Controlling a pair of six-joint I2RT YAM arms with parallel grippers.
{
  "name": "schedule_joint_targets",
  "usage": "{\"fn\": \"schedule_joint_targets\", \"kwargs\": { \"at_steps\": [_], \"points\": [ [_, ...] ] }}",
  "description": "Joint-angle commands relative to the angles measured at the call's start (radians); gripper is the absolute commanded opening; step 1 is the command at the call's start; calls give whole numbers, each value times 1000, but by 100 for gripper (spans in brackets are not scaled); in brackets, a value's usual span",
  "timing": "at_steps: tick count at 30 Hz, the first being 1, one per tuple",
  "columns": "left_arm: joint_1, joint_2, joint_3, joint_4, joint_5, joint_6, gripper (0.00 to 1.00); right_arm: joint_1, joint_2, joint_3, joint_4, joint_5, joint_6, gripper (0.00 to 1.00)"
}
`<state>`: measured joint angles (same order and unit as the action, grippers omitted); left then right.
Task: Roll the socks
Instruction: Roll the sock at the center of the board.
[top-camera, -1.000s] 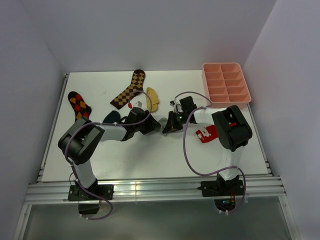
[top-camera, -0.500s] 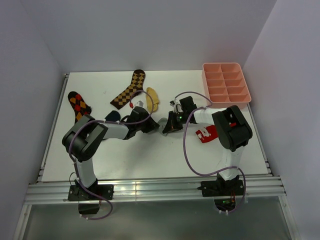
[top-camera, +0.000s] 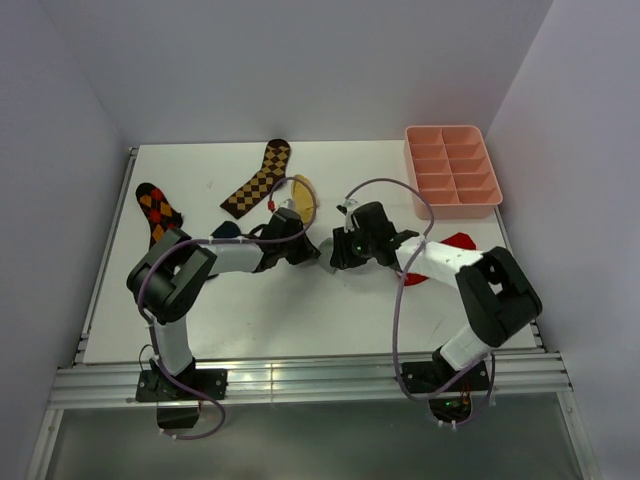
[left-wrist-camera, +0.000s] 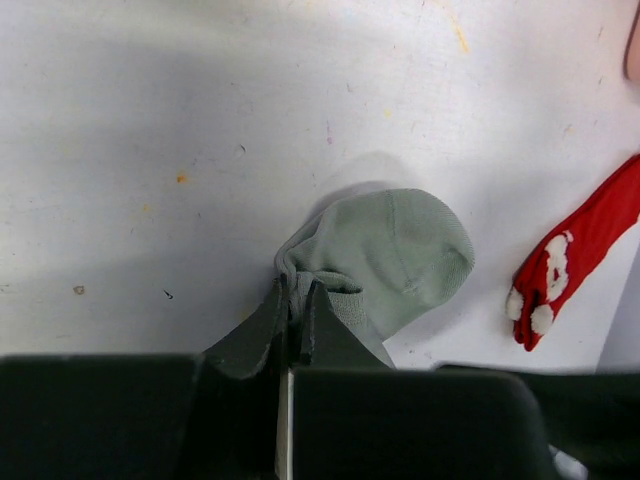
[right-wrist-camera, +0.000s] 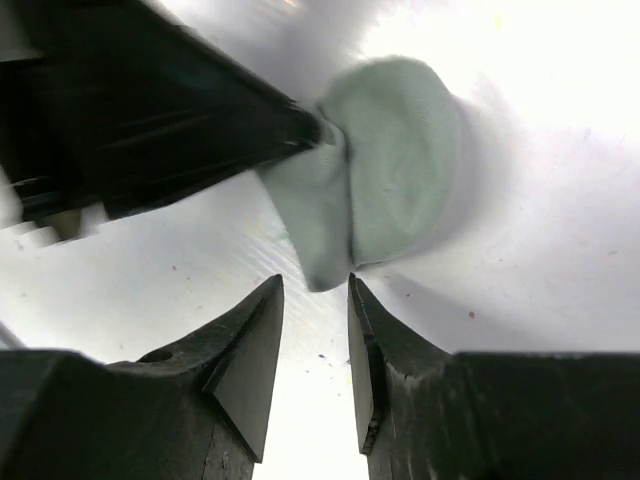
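Note:
The grey sock lies bunched on the white table, between the two grippers. My left gripper is shut on its cuff edge, with fabric pinched between the tips. In the right wrist view my right gripper stands open, and the grey sock ends just beyond its tips without being pinched. From above, the left gripper and the right gripper face each other at mid-table. The mustard yellow sock lies behind the left arm. The dark navy sock peeks out beside that arm.
A brown checkered sock lies at the back, an argyle sock at the far left. The red sock with white trim lies under the right arm. A pink compartment tray stands at the back right.
My left gripper has closed on the grey sock's cuff. My right gripper has opened and let the sock go, and the right arm has swung so less of the red sock shows.

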<state>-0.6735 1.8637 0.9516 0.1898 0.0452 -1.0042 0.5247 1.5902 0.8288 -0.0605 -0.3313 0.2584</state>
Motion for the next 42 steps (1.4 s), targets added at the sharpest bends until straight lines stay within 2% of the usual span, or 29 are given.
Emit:
{"fn": "schedule_joint_targets", "kwargs": {
  "at_steps": [1,8,18,28,35,39,42],
  "points": [
    [-6,12,45,-128,-41,78,0,70,-102,-20,57,219,-105,40],
    [-6,8,122,-262,-41,142,0,191,-133,-86,208,302,-186,40],
    [-5,32,167,-308,-27,168,0,241,-53,-99,333,330,-235,42],
    [11,31,173,-314,-2,171,0,261,77,-73,341,330,-237,42],
    [22,35,173,-300,48,177,0,274,157,-13,268,411,-220,43],
    [23,31,182,-306,73,185,2,274,200,35,183,472,-199,35],
    [28,17,184,-311,76,191,6,276,226,70,134,485,-182,7]
  ]
}}
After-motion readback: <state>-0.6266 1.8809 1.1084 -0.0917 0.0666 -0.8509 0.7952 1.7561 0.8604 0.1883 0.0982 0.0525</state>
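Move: The grey sock, partly rolled, is already pinched at its edge by the left gripper, its middle about 2 cm to the right of that hand and roughly 1 cm below. From the open right gripper, the sock's middle is about 3 cm ahead, 4 cm to the left and 3 cm lower. The yellow sock lies some 16 cm ahead of the right hand and 8 cm left; the red sock about 22 cm to its right and 1 cm ahead, both roughly 4 cm below. Bring the open right gripper about 5 cm left to the grey sock, first lifting, then lowering and finally easing forward, tilting some 25 degrees so its fingers point more forward, and close it on the sock's rolled part beside the left fingers. Keep the left pinch shut, rolling that wrist slightly and shifting it 2 cm left. ##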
